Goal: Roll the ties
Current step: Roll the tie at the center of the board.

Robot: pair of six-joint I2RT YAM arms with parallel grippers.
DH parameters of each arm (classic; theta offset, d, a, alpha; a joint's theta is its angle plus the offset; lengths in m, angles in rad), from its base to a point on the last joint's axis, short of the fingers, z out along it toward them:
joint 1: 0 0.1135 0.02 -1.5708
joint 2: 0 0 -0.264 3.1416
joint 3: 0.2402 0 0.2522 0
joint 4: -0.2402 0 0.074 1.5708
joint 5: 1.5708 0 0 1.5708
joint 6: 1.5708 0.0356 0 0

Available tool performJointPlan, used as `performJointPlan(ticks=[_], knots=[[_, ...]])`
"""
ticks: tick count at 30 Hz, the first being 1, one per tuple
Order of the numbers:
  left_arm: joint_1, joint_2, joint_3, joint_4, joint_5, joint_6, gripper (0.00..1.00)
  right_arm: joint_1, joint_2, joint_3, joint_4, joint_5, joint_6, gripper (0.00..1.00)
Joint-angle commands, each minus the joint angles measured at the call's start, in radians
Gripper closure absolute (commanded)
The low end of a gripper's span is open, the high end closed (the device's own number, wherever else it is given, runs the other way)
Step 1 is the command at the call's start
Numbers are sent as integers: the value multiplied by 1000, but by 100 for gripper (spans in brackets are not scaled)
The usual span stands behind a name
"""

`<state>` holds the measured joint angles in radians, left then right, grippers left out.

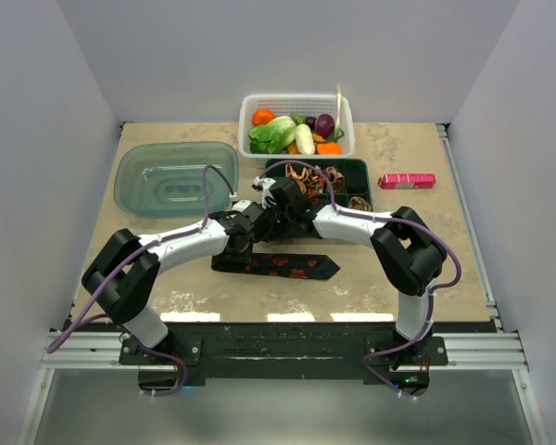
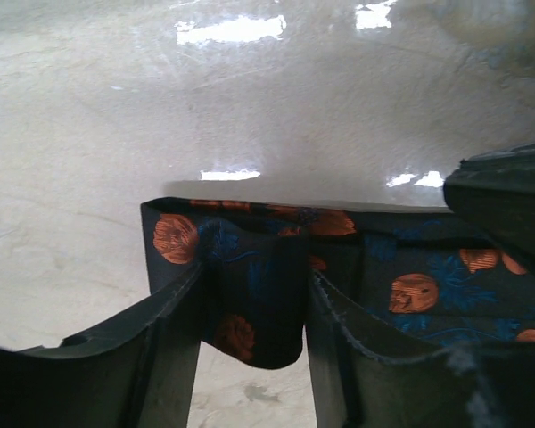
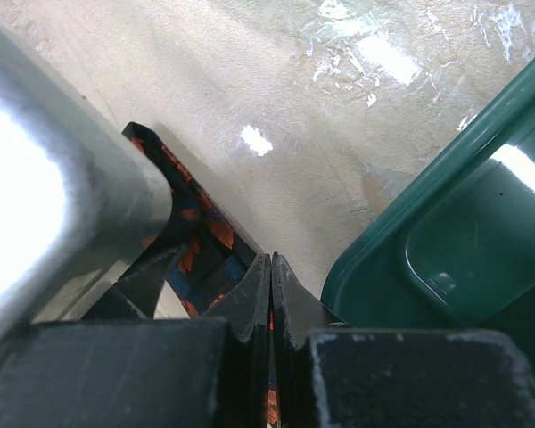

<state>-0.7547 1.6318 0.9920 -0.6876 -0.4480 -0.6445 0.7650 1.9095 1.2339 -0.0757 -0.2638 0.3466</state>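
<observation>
A black tie [image 1: 292, 266] with orange-red spots lies flat on the table in front of both arms, its left end lifted into a fold. My left gripper [image 1: 257, 236] straddles that fold [image 2: 250, 303] with its jaws parted, and the cloth hangs loosely between the fingers [image 2: 174, 312]. My right gripper [image 1: 280, 211] is just behind it, shut, with nothing between its fingertips [image 3: 254, 285]. Several small rolled ties [image 1: 332, 176] in tan and brown sit in a dark green tray [image 1: 363, 172].
The green tray's rim [image 3: 401, 241] is close to the right gripper's right side. A white basket [image 1: 345, 111] of toy vegetables stands at the back. A translucent green container [image 1: 176, 176] lies back left, and a pink box [image 1: 407, 181] back right.
</observation>
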Motion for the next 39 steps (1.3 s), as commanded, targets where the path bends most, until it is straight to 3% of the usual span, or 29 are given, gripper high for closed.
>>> performJointPlan(ticks=[1,10,13,18,24,31,39], knots=[[-9,-47,-23,98,106,-9,46,-9,-43,-11,-6,14,-21,100],[-8,-144,-1,73,78,-11,41,-9,-67,-5,-9,3,-34,100],[2,-171,11,56,58,-4,36,-3,-73,2,-13,-5,-35,100],[86,-252,-22,107,112,25,31,26,-84,25,-24,-3,-38,100],[256,-349,-150,247,345,68,28,75,-70,62,-16,-18,-31,100],[435,-457,-321,413,639,65,17,109,-40,85,11,-43,-15,100],[686,-507,-513,607,954,29,14,151,8,111,10,-54,-12,100]])
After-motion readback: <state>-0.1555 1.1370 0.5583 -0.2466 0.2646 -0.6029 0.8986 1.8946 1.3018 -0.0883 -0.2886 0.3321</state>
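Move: The tie's folded end lies right under the left hand's half-open fingers, about 2 cm below, 1 cm nearer the base and 1 cm to the left, its flap standing between them. The tie's pointed tip is some 26 cm to the left hand's right and 2 cm back; the green box's middle is roughly 15 cm ahead and 20 cm right. From the closed right hand, the folded end lies about 6 cm back, 9 cm left and 5 cm below. The left hand eases some 2 cm right along the folded flap, then lifts off about 5 cm and swings back left and slightly forward to end up beyond the folded end's left side, its fingers opening wide and the wrist rolling some 45 degrees so that they point down to the right. Once it is clear, the right hand, fingers still shut, comes back and left about 7 cm towards the folded end, rising some 3 cm. ##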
